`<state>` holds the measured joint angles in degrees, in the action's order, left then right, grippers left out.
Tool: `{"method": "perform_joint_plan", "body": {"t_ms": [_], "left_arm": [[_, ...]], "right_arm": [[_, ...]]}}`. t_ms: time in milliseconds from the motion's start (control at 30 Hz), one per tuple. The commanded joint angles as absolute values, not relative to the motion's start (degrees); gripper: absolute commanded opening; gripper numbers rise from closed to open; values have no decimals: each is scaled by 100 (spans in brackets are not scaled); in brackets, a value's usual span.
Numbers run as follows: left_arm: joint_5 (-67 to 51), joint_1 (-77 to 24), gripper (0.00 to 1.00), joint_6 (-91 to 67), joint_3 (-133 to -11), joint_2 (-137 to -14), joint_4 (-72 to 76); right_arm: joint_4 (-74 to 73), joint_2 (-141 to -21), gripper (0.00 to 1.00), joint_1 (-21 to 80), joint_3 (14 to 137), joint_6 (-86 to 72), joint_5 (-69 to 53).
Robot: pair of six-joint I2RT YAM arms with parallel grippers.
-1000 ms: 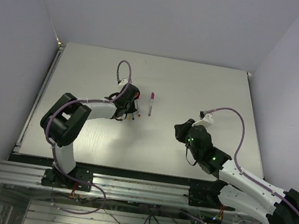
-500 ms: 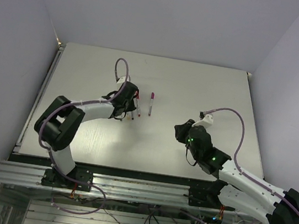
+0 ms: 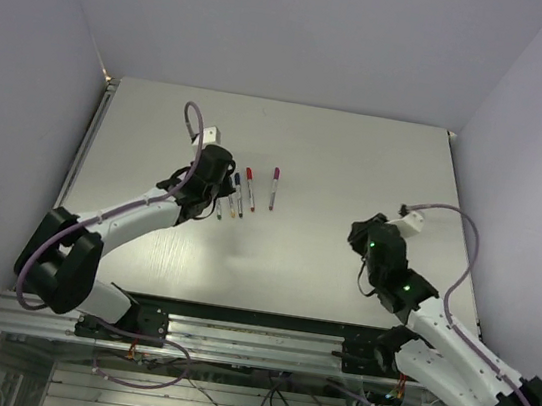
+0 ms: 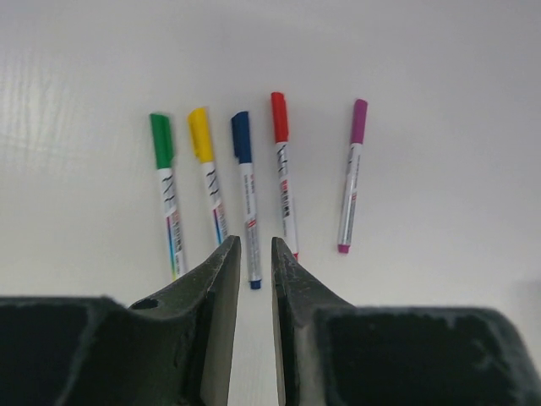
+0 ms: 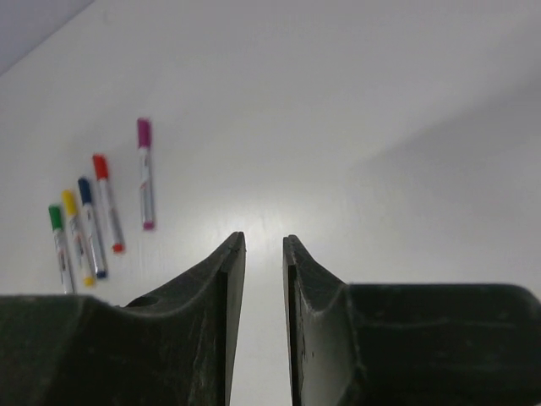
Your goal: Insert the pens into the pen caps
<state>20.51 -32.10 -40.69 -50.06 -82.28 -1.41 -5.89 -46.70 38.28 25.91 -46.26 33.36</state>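
Several pens lie side by side on the white table, each with its cap on: green, yellow, blue, red, and purple set a little apart to the right. The caps, such as the red cap and the purple cap, sit on the far ends. My left gripper hovers just short of the blue pen's near end, open by a narrow gap and empty. My right gripper is far to the right of the row, slightly open and empty.
The pens' row sits at mid-table, just right of the left wrist. The right arm reaches over the table's right half. Walls close in the table on the left, back and right.
The left arm has drawn back leftward off the pens, uncovering the row. The right arm has shifted right, and its jaws have parted a little.
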Motion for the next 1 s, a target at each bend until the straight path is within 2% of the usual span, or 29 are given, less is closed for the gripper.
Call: {"method": "perform_joint_plan", "body": {"t_ms": [0,233,400,467,567,800,967], "left_arm": [[2485,-3268,30,-3964,-4843,-7691,-519],[2767,-3310,31,-3991,-4535,-6807,-879],[2898,-3308,31,-3956,-4440,-6430,-1211],[2929,-3313,31,-3961,-4410,-6352,-1290],[2936,-3313,31,-4001,-4395,-6322,-1376],[2804,-3313,31,-4084,-4317,-6303,-1372],[2816,-3313,31,-4056,-4378,-6378,-1450]], "right_arm": [[-789,-4346,25,2567,2445,-4572,2594],[-1140,-4702,26,1188,2649,-4365,1818],[-1338,-4623,31,1151,2734,-4177,2032],[-1502,-4479,42,1151,2741,-4239,2257],[-1746,-4270,52,1151,2738,-4500,2554],[-2709,-4505,54,1151,3022,-5750,3110],[-3170,-4914,54,1151,3346,-5950,3302]]}}
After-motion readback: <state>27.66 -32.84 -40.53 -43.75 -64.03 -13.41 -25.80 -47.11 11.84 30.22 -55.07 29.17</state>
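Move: The capped blue pen lies about 2 cm ahead of the left hand, 3 cm to its right and 11 cm below. The yellow pen is about 3 cm to the left of the blue one and the red pen 3 cm to its right and 2 cm farther out, all flat on the table. From the right hand the blue pen is some 32 cm left, 10 cm ahead and 12 cm down. Both empty hands leave the pens: left about 5 cm back-left, rising; right some 12 cm right, turning clockwise, opening. ##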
